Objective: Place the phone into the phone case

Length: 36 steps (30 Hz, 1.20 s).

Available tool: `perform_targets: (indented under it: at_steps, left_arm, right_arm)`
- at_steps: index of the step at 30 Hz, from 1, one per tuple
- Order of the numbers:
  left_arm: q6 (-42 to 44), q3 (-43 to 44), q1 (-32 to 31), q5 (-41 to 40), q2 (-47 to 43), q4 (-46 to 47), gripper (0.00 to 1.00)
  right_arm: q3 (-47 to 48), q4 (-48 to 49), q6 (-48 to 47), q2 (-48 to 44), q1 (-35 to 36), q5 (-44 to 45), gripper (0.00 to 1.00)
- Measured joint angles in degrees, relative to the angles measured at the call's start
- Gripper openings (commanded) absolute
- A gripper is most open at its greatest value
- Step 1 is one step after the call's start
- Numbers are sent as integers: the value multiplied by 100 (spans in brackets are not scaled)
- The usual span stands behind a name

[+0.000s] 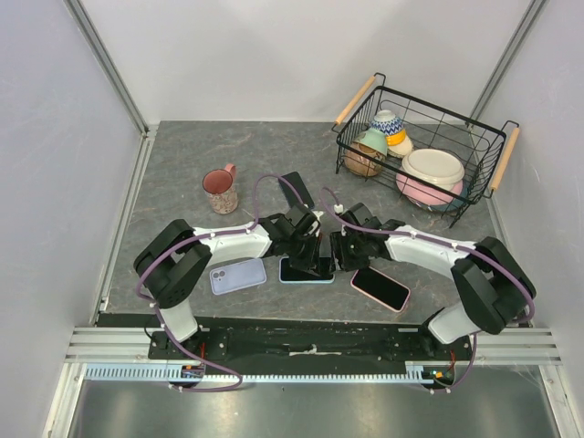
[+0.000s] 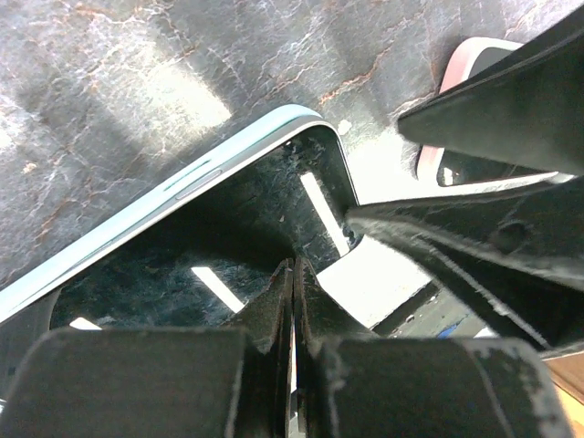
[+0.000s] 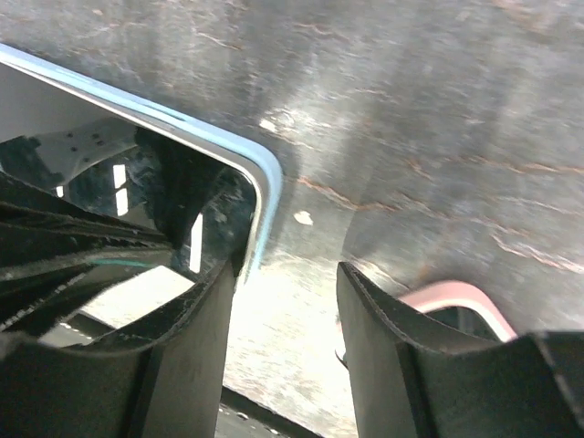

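A black-screened phone (image 1: 306, 270) with a light blue case rim (image 2: 228, 160) around it lies flat at the table's near middle. My left gripper (image 1: 317, 257) is shut with nothing in it, and its tips (image 2: 294, 269) rest low over the phone's glossy screen (image 2: 210, 237). My right gripper (image 1: 340, 255) stands open at the phone's right end. In the right wrist view (image 3: 290, 269) one finger (image 3: 196, 338) sits over the screen corner (image 3: 173, 205). The other finger (image 3: 383, 347) hangs over bare table beside the blue rim (image 3: 266, 182).
A lavender phone or case (image 1: 237, 275) lies back-up to the left. A pink-rimmed phone (image 1: 380, 288) lies to the right, close to my right fingers. A pink mug (image 1: 221, 190) stands behind. A wire basket (image 1: 474, 141) with bowls sits at the back right.
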Motion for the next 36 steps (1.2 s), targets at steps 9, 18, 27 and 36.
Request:
perform_targets:
  at_steps: [9,18,27,36]
  left_arm:
    - [-4,9,-15,22,7,-15,2]
    - [-4,9,-15,20,7,-17,2]
    - [-4,7,-13,39,7,-9,2]
    - [-2,7,-15,39,7,-11,2]
  right_arm:
    - [-4,-345,-146,-835,-83,238,56]
    - [-466,481,-55,-968,-501,-909,60]
    - [-831,1036,24,-321,-693,-1462,41]
    - [-896,1419,83,-35,-706,-1895,20]
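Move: The blue phone case, with the phone lying in it, has its middle about 9 cm to my right hand's left, some 2 cm ahead and 1 cm below; that hand is at the case's right end. From my left hand the case's middle is roughly 4 cm left, 2 cm ahead and 2 cm down. The pink case lies about 12 cm right of my right hand and 3 cm back, 2 cm lower, and the purple case some 28 cm to its left, level with it and 2 cm lower. My left hand stays put, shut fingertips still resting on the screen near its right end. I lift my right hand about 4.5 cm, swinging slightly right and back, then lower it just as far onto the near right corner of the blue case, ending a little farther back and left. On the way I tilt it some 15 degrees so the fingers lean more to the left, and narrow them to about half their gap, astride the rim. ##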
